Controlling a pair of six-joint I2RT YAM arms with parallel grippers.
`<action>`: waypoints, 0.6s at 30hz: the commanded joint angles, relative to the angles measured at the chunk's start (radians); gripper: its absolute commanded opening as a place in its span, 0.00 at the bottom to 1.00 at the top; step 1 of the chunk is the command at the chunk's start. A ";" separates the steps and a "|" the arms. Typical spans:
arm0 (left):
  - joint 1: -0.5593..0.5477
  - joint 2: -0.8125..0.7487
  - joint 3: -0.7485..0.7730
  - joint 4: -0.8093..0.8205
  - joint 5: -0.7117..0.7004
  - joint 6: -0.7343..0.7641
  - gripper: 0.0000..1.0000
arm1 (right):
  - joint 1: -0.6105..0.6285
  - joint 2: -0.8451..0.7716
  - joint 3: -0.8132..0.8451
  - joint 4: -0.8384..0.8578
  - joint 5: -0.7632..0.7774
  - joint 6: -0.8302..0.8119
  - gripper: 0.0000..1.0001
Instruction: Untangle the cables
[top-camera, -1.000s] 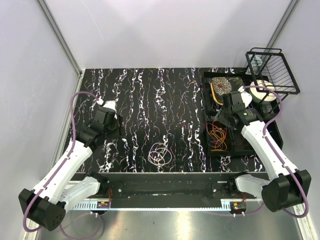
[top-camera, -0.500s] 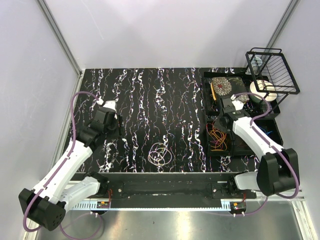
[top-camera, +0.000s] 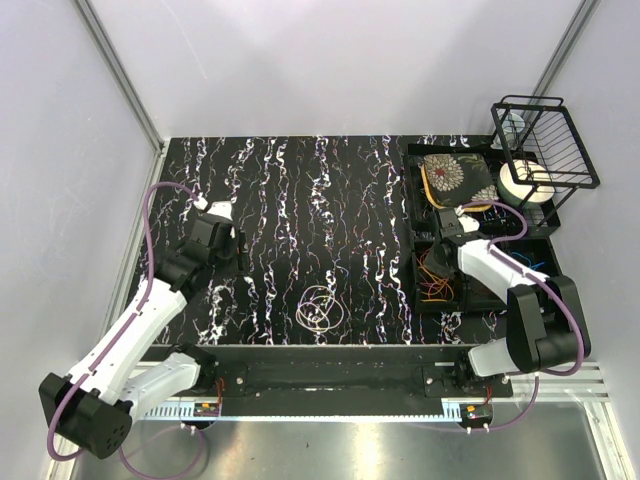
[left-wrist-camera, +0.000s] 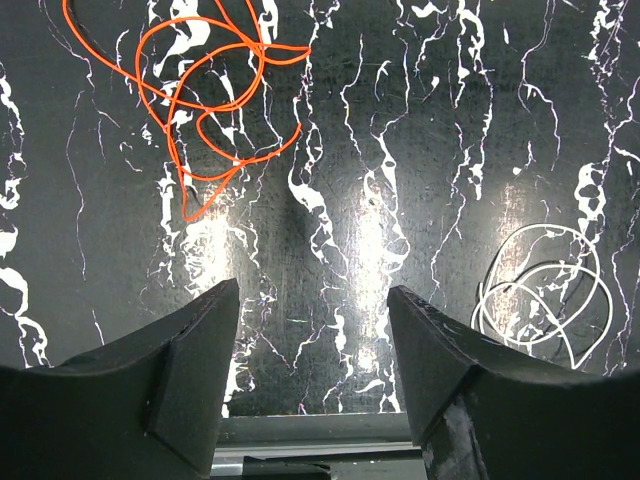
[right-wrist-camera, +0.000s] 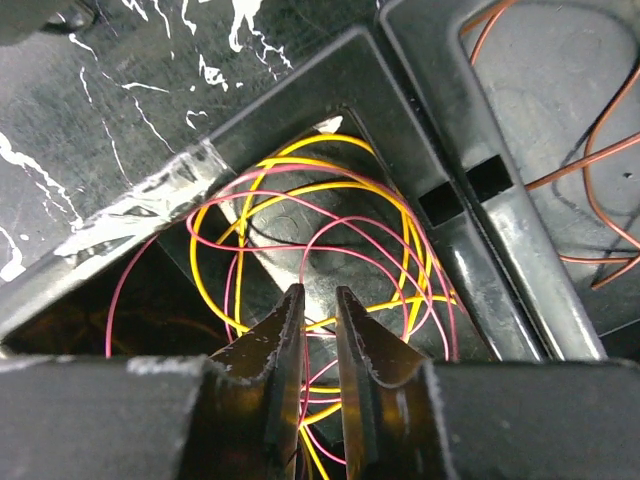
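Note:
A tangle of yellow and pink cables (right-wrist-camera: 262, 188) lies in the near left compartment of the black tray (top-camera: 410, 200); it also shows in the top view (top-camera: 432, 278). My right gripper (right-wrist-camera: 320, 292) is low inside that compartment (top-camera: 441, 258), its jaws a narrow gap apart with pink and yellow strands running between them. A coiled white cable (top-camera: 320, 308) lies on the table near the front edge (left-wrist-camera: 540, 285). A loose orange cable (left-wrist-camera: 215, 100) lies on the table ahead of my left gripper (left-wrist-camera: 310, 290), which is open and empty above the table (top-camera: 238, 248).
The tray's other compartments hold a thin brown wire (right-wrist-camera: 590, 150) and a flower-patterned piece (top-camera: 455, 172). A black wire rack (top-camera: 545, 140) and a white tape roll (top-camera: 525, 182) stand at the back right. Grey walls enclose the table.
My right arm has swung in and dropped from above the tray down into the compartment with the tangle. The left arm has not moved.

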 joint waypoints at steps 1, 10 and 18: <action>-0.005 0.003 0.007 0.029 -0.025 -0.006 0.64 | -0.005 -0.065 -0.005 0.021 -0.011 -0.005 0.24; -0.004 -0.008 0.006 0.029 -0.021 -0.007 0.64 | -0.005 -0.213 0.147 -0.126 -0.061 -0.068 0.38; -0.046 -0.031 0.014 0.015 -0.063 -0.023 0.65 | -0.005 -0.305 0.257 -0.191 -0.220 -0.094 0.47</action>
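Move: The right hand is low in the divided bin; the white cable, still on the table, lies some 27 cm to its left, 10 cm back and about 3 cm lower. The yellow and pink cables lie just beneath this hand, centred about 2 cm back and 1 cm left; the brown cable is roughly 10 cm right, nearly level. From the left hand, the white cable lies about 17 cm right, 5 cm back and 15 cm below. The right hand rises about 12 cm off the yellow and pink cables, fingers opening and tipping outward 15 degrees. ##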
